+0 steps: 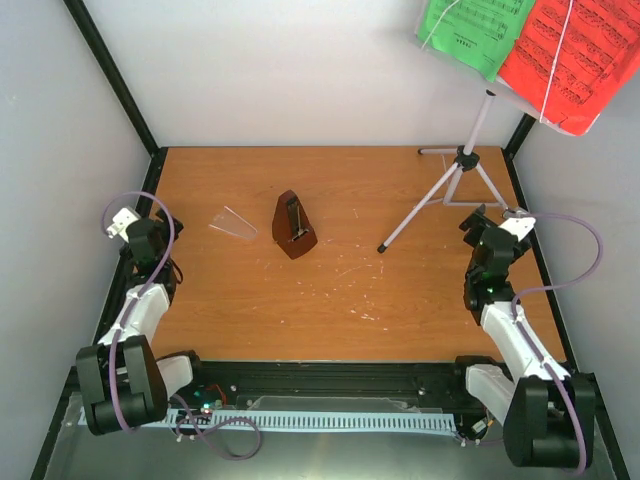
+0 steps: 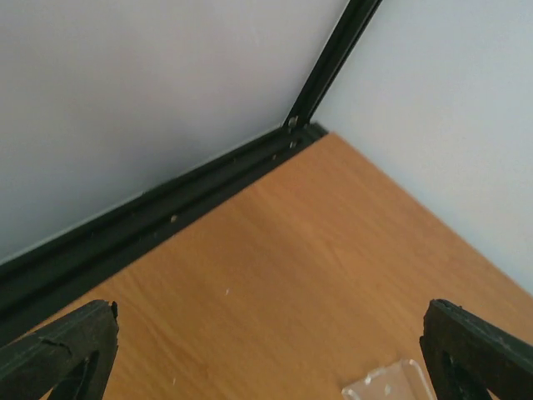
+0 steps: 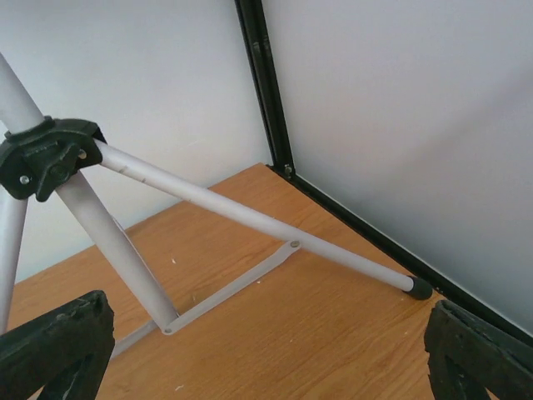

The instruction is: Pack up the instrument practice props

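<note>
The dark brown pyramid metronome (image 1: 294, 225) stands upright mid-table, its clear cover (image 1: 233, 224) lying apart to its left. The white tripod music stand (image 1: 455, 185) stands at the far right and carries a green sheet (image 1: 475, 30) and a red sheet (image 1: 570, 55). My left gripper (image 1: 148, 232) is open and empty at the left edge, left of the cover. In the left wrist view the gripper (image 2: 266, 333) faces the far-left corner, with the cover (image 2: 391, 383) at the bottom. My right gripper (image 1: 478, 225) is open and empty, just in front of the tripod's right leg. It (image 3: 266, 333) hovers over bare wood.
Black frame rails (image 1: 120, 100) and grey walls close in the wooden table (image 1: 330, 300) on three sides. The tripod's near leg foot (image 1: 382, 247) reaches toward mid-table. The tripod's black hub (image 3: 46, 154) sits high at the left of the right wrist view.
</note>
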Available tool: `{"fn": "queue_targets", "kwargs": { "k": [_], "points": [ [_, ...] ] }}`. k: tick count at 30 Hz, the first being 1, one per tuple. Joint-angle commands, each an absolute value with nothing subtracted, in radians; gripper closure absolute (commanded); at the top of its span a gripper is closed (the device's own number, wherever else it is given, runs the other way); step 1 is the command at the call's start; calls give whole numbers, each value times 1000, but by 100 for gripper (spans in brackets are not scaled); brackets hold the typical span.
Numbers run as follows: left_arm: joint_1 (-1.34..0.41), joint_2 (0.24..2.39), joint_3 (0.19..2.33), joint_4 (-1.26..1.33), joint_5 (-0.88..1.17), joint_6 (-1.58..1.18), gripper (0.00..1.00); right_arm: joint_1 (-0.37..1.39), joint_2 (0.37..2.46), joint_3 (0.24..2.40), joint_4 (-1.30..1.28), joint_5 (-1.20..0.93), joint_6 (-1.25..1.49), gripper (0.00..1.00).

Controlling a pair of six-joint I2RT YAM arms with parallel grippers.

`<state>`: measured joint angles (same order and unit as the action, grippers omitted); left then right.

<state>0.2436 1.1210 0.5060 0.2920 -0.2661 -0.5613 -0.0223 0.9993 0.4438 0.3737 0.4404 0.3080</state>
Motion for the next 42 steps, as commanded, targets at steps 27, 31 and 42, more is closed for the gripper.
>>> {"fn": "queue_targets", "kwargs": {
  "k": [27,31,42],
  "points": [
    [-125,1342,1158,-417,772,-122,1,25,1029,678,250,-947,323,0],
    [-232,1395,1191,-434,768,30,1,84,1042,716,166,-941,260,0],
    [-263,1492,1223,-338,552,90,9,195,1056,709,94,-856,216,0]
  ]
}}
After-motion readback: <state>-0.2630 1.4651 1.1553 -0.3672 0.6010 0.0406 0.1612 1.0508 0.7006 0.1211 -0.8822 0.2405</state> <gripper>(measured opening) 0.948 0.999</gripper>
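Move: The metronome stands about 35 cm to the right of the left hand and 7 cm farther out, its middle some 9 cm lower; from the right hand it is roughly 47 cm left, 8 cm ahead and 12 cm down. The flat clear cover lies on the table about 18 cm to the left of the metronome and 3 cm farther out. The stand's nearest foot is some 26 cm left of the right hand, 5 cm ahead, 20 cm below. The metronome is approached from both sides with open grippers. The left hand sweeps about 33 cm right past the clear cover, turning nearly 90 degrees clockwise, arching up by 10 cm, then sinking some 6 cm to come close beside the metronome's upper part. The right hand swings 26 cm left, rising and drawing back about 5 cm each while turning some 85 degrees counter-clockwise to face it. ##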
